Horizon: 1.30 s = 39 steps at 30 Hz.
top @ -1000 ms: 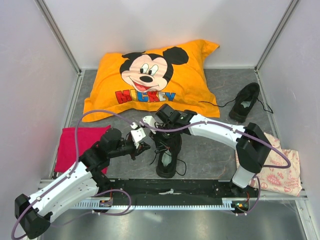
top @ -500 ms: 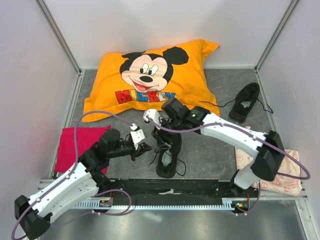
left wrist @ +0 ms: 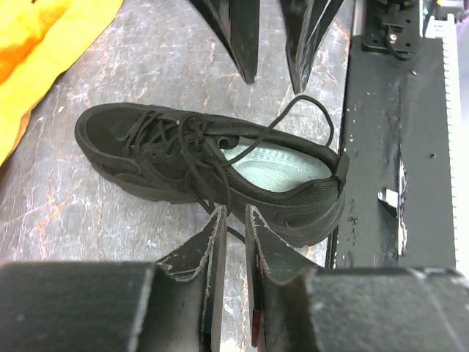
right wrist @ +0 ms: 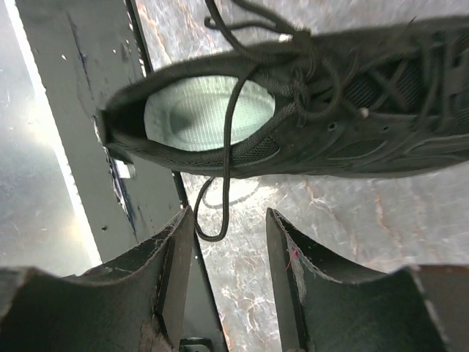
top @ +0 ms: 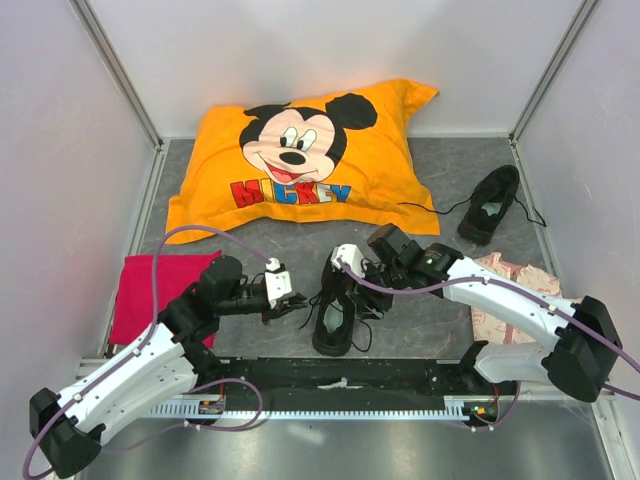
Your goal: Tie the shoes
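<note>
One black shoe (top: 334, 318) lies between my two arms, toe away from me, its pale insole (left wrist: 272, 167) showing. Its laces (left wrist: 172, 139) sit tangled over the tongue, and one loop (right wrist: 218, 213) hangs off the side onto the floor. My left gripper (left wrist: 233, 214) sits just left of this shoe, jaws a narrow slit apart, nothing held. On the shoe's right side my right gripper (right wrist: 229, 216) stands open, with the hanging loop loose between its fingers. The second shoe (top: 490, 204) lies far right, laces trailing.
An orange Mickey pillow (top: 300, 160) fills the back. A red cloth (top: 155, 290) lies left and a crumpled pink-printed bag (top: 545, 335) right. A black rail (top: 340, 378) runs along the near edge just behind the shoe's heel. Walls close in on three sides.
My right arm pulled back from the pillow side to the shoe's right and its jaws opened. My left gripper stayed beside the shoe and parted slightly.
</note>
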Motion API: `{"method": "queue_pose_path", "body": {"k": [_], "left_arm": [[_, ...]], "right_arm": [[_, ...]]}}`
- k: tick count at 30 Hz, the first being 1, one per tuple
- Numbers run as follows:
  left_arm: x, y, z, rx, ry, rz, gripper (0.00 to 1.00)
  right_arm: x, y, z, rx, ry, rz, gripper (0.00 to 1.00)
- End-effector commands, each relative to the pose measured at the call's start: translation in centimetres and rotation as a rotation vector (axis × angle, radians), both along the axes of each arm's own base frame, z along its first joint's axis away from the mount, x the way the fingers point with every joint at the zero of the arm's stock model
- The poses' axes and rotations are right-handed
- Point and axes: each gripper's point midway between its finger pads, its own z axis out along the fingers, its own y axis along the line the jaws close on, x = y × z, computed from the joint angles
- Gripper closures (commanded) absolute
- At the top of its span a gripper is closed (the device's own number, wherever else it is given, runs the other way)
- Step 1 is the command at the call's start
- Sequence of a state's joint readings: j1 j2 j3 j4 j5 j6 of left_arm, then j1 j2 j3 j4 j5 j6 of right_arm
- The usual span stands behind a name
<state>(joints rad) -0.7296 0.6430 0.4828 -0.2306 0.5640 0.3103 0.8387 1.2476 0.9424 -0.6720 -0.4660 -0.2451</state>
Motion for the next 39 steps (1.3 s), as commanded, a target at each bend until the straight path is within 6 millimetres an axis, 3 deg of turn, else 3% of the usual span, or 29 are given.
{"method": "queue_pose_path", "body": {"k": [1, 16, 31, 37, 38, 39], "left_arm": [[0.0, -0.8, 2.1, -0.025, -0.099, -0.084, 0.76], [0.4, -1.3, 1.4, -0.030, -0.057, -0.073, 0.76], [0.4, -1.4, 1.2, -0.031, -0.051, -0.072, 0.78], [0.5, -1.4, 1.1, -0.030, -0.050, -0.070, 0.79], [0.4, -1.4, 1.1, -0.031, -0.049, -0.071, 0.79], [0.4, -1.4, 1.2, -0.034, -0.051, -0.071, 0.79]], "right_arm": [[0.6, 1.3, -0.2, 0.061, -0.008, -0.004, 0.48], [0.0, 2.2, -2.4, 0.060, 0.074, 0.010, 0.53], [0.1, 1.4, -2.7, -0.009, 0.078, 0.015, 0.57], [0.2, 1.4, -3.2, -0.028, 0.089, 0.011, 0.71], [0.2, 1.3, -3.2, -0.031, 0.091, 0.014, 0.82], [0.2, 1.3, -3.2, -0.030, 0.090, 0.014, 0.87]]}}
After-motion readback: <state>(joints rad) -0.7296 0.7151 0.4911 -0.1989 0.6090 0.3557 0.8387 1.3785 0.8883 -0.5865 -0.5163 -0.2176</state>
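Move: The right hand's open fingers hang over the right rim of the shoe; the lace strand draped over that rim lies about 4 cm below them, 1 cm back and 1 cm to the left. The shoe's opening is some 5 cm to the left, 2 cm back and 8 cm down, and the knot about 6 cm ahead, 4 cm left and 5 cm down. From the left hand, the same strand lies around 11 cm to the right, 2 cm back and 4 cm below. The right hand sinks about 4 cm onto the lace strand hanging over the shoe's right rim, easing some 1.5 cm to the left on the way down and then halfway back, its wrist tipping only slightly. Its fingers stay well apart, narrowing slowly, until the hand is low, then draw quickly together around the strand and bring it between the nearly shut tips. ##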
